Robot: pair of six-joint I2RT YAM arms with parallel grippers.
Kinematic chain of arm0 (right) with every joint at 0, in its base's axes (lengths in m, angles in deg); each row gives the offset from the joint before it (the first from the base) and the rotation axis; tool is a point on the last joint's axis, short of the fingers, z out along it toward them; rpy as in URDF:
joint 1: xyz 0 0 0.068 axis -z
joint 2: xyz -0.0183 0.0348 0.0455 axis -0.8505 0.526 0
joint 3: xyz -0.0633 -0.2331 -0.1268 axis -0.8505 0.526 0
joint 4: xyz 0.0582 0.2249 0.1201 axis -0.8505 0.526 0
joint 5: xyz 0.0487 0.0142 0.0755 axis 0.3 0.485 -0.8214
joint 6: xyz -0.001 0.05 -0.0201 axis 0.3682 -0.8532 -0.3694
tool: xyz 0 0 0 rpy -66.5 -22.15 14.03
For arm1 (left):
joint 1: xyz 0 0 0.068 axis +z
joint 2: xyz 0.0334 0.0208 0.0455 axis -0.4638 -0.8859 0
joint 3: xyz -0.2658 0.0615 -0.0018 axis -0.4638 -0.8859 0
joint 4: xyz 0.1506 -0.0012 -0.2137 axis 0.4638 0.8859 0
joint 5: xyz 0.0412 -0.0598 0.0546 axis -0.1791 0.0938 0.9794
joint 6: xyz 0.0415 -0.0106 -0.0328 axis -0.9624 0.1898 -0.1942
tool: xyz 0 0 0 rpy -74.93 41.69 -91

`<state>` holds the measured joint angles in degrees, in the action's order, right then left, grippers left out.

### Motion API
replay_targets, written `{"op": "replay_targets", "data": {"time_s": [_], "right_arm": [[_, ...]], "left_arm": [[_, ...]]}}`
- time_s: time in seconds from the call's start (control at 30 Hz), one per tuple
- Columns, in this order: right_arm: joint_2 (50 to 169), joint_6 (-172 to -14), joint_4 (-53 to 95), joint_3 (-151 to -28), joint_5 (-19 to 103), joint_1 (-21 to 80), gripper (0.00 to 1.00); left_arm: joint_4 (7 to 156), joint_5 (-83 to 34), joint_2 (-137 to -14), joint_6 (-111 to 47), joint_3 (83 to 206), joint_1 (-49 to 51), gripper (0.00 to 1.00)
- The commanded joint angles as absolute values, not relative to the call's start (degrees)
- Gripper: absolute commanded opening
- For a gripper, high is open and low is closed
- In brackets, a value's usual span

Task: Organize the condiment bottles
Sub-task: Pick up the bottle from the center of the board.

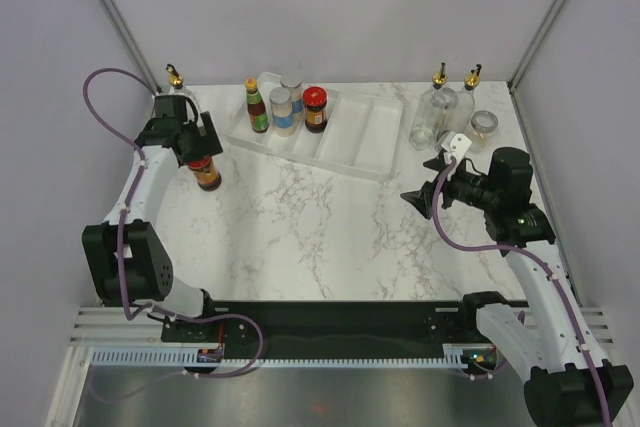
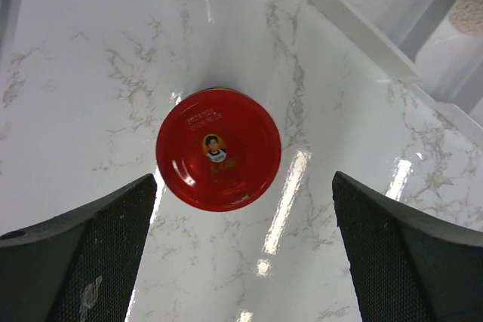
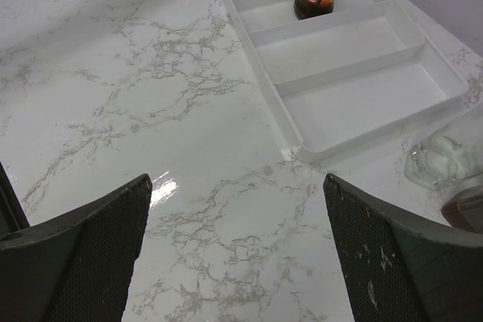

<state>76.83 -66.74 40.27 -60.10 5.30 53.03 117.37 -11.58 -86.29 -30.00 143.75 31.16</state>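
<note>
A red-lidded dark jar [image 1: 205, 172] stands on the marble left of the white tray [image 1: 350, 152]. My left gripper [image 1: 198, 145] hovers over it, open. In the left wrist view the red lid [image 2: 218, 148] sits just ahead of the spread fingers [image 2: 90, 254], untouched. The tray holds an orange-capped sauce bottle [image 1: 258, 107], two silver-lidded spice jars [image 1: 281, 110] and another red-lidded jar [image 1: 315, 109]. Two glass cruets [image 1: 437, 112] and a low silver-lidded jar [image 1: 484, 125] stand at the back right. My right gripper [image 1: 425, 192] hangs open over bare marble, near the tray's corner [image 3: 302, 152].
A third cruet with a gold spout [image 1: 176, 77] stands at the back left corner. The tray's right compartments [image 3: 355, 73] hold nothing. Walls close in the table on three sides. A glass cruet base [image 3: 441, 160] lies close to my right finger.
</note>
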Motion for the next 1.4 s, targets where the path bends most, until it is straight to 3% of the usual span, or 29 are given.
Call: {"op": "replay_targets", "data": {"time_s": [0.0,0.4,0.93,1.03,1.2,1.23,1.27,1.3,1.37], "right_arm": [[76.24,-66.02,38.48,-60.18,3.41,53.34,0.98],[76.42,-65.93,38.39,-60.18,3.67,53.34,0.98],[76.51,-65.84,38.39,-60.09,3.93,53.34,0.98],[76.42,-65.84,38.39,-60.18,4.02,53.34,0.98],[76.42,-65.84,38.39,-60.18,3.93,53.26,0.98],[76.33,-65.84,38.39,-60.18,3.93,53.25,0.98],[76.24,-65.84,38.39,-60.18,4.02,53.25,0.98],[76.24,-65.84,38.39,-60.18,4.02,53.34,0.98],[76.24,-65.84,38.39,-60.18,4.02,53.34,0.98]], "left_arm": [[120.88,-4.56,-86.18,-28.73,144.86,31.5,1.0],[120.97,-9.29,-92.68,-30.75,146.18,32.64,1.0],[120.88,-9.47,-94.7,-30.75,149.52,32.64,0.9],[120.88,-10.53,-95.06,-30.57,149.43,32.64,0.75],[120.88,-12.02,-95.06,-30.66,148.82,32.56,0.4],[120.88,-12.2,-94.97,-30.83,148.73,32.64,0.32],[120.88,-12.72,-94.79,-31.01,148.64,32.64,0.16],[120.97,-13.16,-94.62,-31.1,148.81,32.56,0.05],[120.88,-15.17,-92.78,-30.84,148.73,32.47,0.02]]}}
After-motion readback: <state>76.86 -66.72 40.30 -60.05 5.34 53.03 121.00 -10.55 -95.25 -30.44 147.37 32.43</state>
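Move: The red-lidded bottle stands almost under the open left hand, about 1 cm ahead and 1 cm to its left, its middle some 8 cm below. Around it, a clear dispenser bottle is roughly 18 cm ahead and 5 cm left, and the tray's near left corner is 17 cm ahead, 3 cm right and 13 cm down. The yellow-capped bottle stands about 21 cm ahead, 13 cm right and 7 cm down. From the right hand the red-lidded bottle lies some 62 cm left, 14 cm ahead and 17 cm down. The red-lidded bottle gets pinched at its lid end by the left hand, which first shifts about 2 cm left and slightly back, then sinks some 5 cm around it, fingers tipping about 10 degrees further down. After rising roughly 2 cm and easing forward, it stops and closes its wide-open fingers from both sides. ##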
